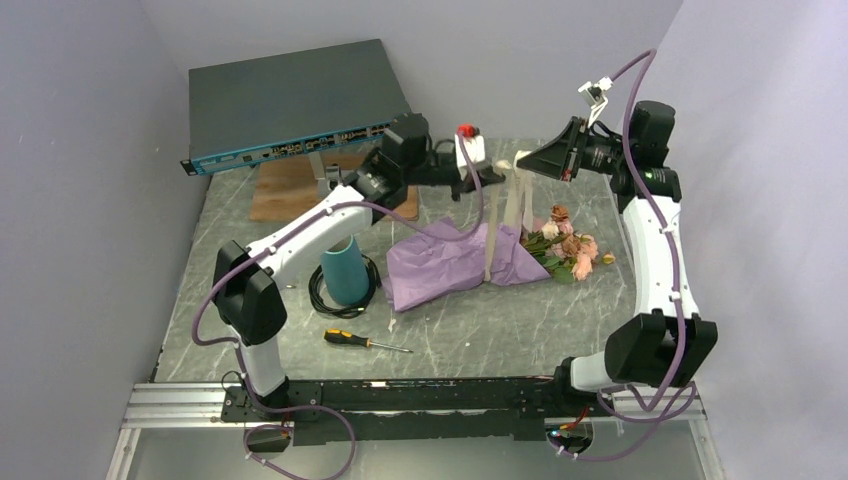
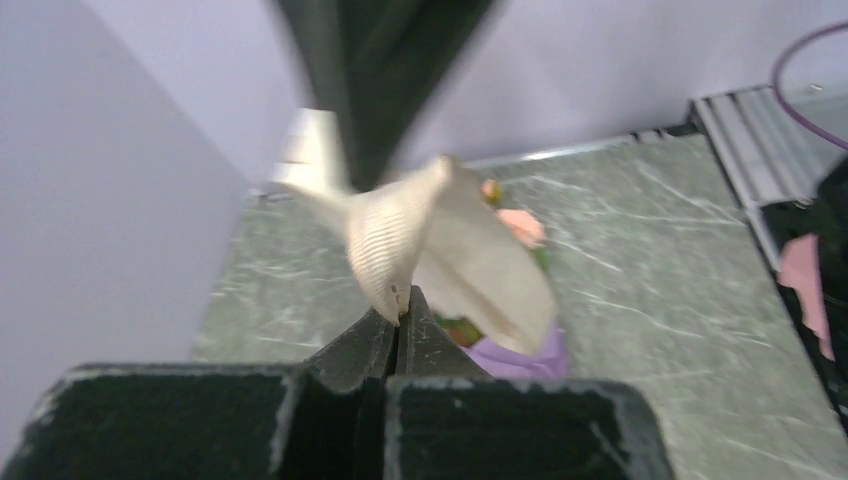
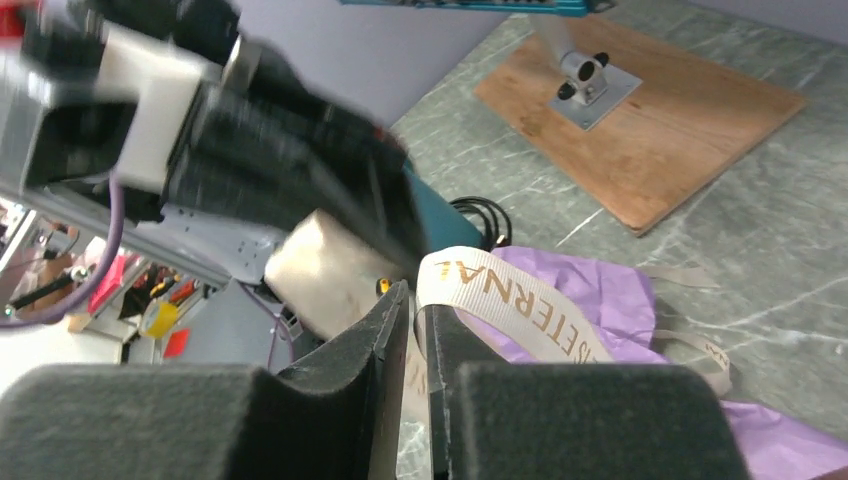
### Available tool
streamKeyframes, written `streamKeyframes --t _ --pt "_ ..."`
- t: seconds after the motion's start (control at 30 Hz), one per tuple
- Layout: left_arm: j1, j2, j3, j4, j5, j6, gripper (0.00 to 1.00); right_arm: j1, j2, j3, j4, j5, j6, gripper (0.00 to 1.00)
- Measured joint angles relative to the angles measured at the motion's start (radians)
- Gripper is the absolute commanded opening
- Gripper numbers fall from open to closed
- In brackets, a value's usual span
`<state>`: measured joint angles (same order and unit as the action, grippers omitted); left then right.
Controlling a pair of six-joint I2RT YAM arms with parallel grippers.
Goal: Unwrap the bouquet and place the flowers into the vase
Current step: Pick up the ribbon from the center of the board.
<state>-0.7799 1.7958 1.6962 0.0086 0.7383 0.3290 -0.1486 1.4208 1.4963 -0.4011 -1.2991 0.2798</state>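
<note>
The bouquet lies across the middle of the table, its purple paper loosened, and the flowers point right. Cream ribbon hangs in strands from both grippers, which meet above it. My left gripper is shut on a fold of the ribbon. My right gripper has its jaws slightly apart, and the printed ribbon runs loose down the gap and over one finger. The teal vase stands upright left of the paper.
A black cable coil lies around the vase's foot. A yellow-handled screwdriver lies near the front edge. At the back left sit a wooden board and a dark rack unit.
</note>
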Motion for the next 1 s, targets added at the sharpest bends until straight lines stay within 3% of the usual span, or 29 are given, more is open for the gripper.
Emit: streamKeyframes --t 0.2,0.43,0.57,0.83,1.0 --pt "0.077 0.015 0.11 0.003 0.025 -0.032 0.0 0.02 -0.041 -0.06 0.084 -0.058 0.053 0.28" --pt "0.065 0.031 0.151 0.005 0.081 -0.085 0.0 0.046 -0.035 -0.071 0.111 -0.072 0.066 0.49" --pt "0.065 0.061 0.2 0.011 0.104 -0.128 0.0 0.07 -0.023 -0.071 0.111 -0.068 0.056 0.55" --pt "0.066 0.084 0.225 0.047 0.106 -0.219 0.0 0.12 -0.013 -0.071 0.084 -0.059 0.008 0.56" --pt "0.077 0.095 0.242 0.079 0.103 -0.285 0.0 0.133 -0.017 -0.098 0.091 -0.058 0.011 0.48"
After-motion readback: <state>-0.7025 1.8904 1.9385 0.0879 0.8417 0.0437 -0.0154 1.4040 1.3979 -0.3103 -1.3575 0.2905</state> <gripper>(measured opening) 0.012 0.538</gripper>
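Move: The left fingertips already pinch the ribbon. For the right hand, whose nearly shut fingers are just parting on another stretch of ribbon, that pinch lies about 4 cm to the left, 3 cm back and 3 cm lower. From the right hand the purple wrapping lies some 11 cm left, 5 cm back and 31 cm down; the flowers are about 12 cm right, level fore and aft, and about as far down. The left fingers keep their pinch on the ribbon and carry it up about 7 cm and slightly forward, tipping up some 10 degrees. Meanwhile the right fingers spread to about half open and let go of their stretch, while that hand moves some 5 cm left and a little back, turning about 10 degrees counter-clockwise, to come in under the left fingertips around the hanging ribbon. ##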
